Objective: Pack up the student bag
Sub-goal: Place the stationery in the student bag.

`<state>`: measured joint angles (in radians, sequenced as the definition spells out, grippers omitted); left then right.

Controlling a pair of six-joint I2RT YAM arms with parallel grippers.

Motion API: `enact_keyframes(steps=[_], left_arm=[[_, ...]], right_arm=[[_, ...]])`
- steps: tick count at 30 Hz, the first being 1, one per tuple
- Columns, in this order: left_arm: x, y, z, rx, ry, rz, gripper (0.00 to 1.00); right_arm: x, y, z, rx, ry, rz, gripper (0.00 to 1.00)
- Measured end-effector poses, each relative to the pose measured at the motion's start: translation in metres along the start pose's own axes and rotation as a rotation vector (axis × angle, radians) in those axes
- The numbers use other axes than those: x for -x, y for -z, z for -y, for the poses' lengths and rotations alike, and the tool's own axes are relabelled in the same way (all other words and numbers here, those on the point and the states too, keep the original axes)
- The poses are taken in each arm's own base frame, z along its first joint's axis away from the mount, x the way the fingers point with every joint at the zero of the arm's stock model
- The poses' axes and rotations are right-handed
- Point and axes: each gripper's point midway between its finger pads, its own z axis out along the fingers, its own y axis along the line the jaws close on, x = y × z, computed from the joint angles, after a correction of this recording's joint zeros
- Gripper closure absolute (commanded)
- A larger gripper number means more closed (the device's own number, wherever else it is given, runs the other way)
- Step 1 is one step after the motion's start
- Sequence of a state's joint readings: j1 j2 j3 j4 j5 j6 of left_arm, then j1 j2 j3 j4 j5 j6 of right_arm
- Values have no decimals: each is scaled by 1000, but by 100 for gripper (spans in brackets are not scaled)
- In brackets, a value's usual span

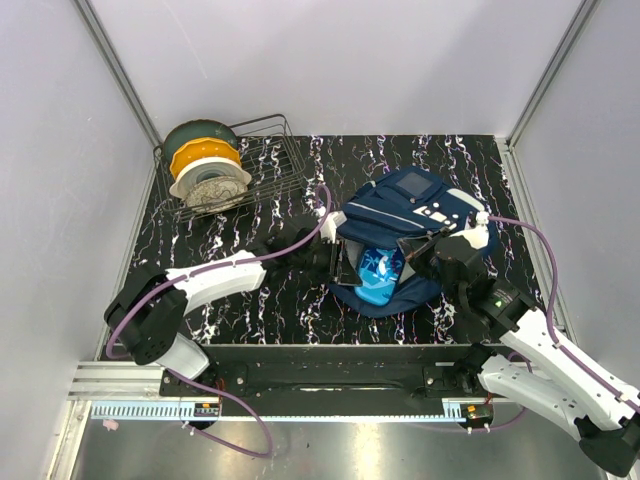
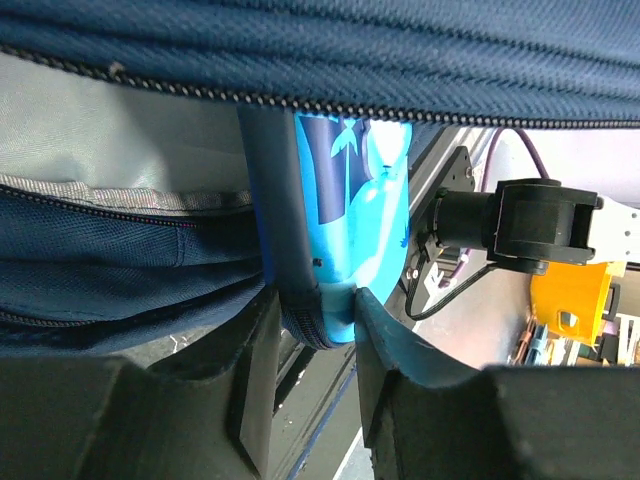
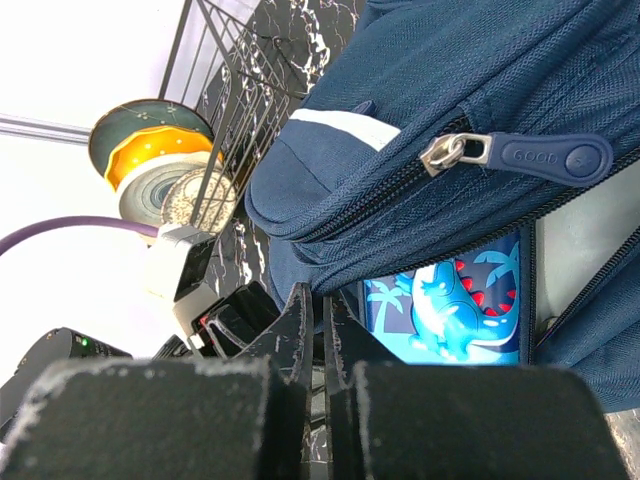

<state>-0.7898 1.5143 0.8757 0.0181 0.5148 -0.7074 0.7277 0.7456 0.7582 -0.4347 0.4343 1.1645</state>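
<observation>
The student bag [image 1: 420,205], navy with white stripes, lies right of the table's middle with its main zip open and grey lining showing [image 2: 120,130]. A glossy blue pencil case [image 1: 378,268] printed with a dinosaur [image 3: 450,310] sticks partly into the opening. My left gripper [image 1: 340,265] reaches in from the left, both fingers [image 2: 385,340] pressed against the case's near end [image 2: 340,310]. My right gripper [image 1: 425,250] is shut on the bag's upper opening edge [image 3: 330,275], holding it up over the case. A zipper pull [image 3: 540,155] hangs above.
A wire dish rack [image 1: 270,160] with stacked plates and bowls [image 1: 208,170] stands at the back left. Walls close in the table on three sides. The arms' black mounting rail [image 1: 320,360] runs along the near edge.
</observation>
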Motion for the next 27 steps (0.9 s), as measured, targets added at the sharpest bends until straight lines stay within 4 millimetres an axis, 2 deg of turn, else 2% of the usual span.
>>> enact_keyframes(steps=[2, 3, 6, 17, 27], left_arm=[[2, 0, 2, -6, 5, 8, 80], [3, -1, 2, -8, 10, 10, 92], [8, -5, 4, -16, 23, 18, 100], [33, -26, 8, -36, 126, 89, 100], [79, -41, 12, -57, 230, 302, 100]], right_arm=[[0, 0, 0, 0, 0, 0, 100], [0, 0, 0, 0, 0, 0, 100], [0, 0, 1, -2, 1, -2, 100], [1, 2, 0, 3, 0, -1, 100], [1, 2, 0, 3, -1, -3, 100]])
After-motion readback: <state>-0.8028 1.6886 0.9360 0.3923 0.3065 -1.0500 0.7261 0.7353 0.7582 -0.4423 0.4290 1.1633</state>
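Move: The left hand already grips the left edge of the pencil case, whose middle lies about 5 cm to its right, 2 cm ahead and slightly lower. The bag's open compartment, where the case goes, is centred some 9 cm to the hand's right, 7 cm ahead and 4 cm below. The raised flap's edge hangs about 7 cm ahead, 3 cm right and 6 cm above. For the right hand, pinching that flap, the compartment is roughly 12 cm below and 2 cm back, level sideways. Keeping its grip on the pencil case, the left hand pushes forward about 6.5 cm and some 5 cm to the right, rising slightly, to carry the case in beneath the raised flap; as it goes, the wrist swings about 15 to 20 degrees counter-clockwise and the downward-slanting fingers level out a little. The right hand stays in place with its fingers shut on the flap's edge, holding the bag open above the case. ##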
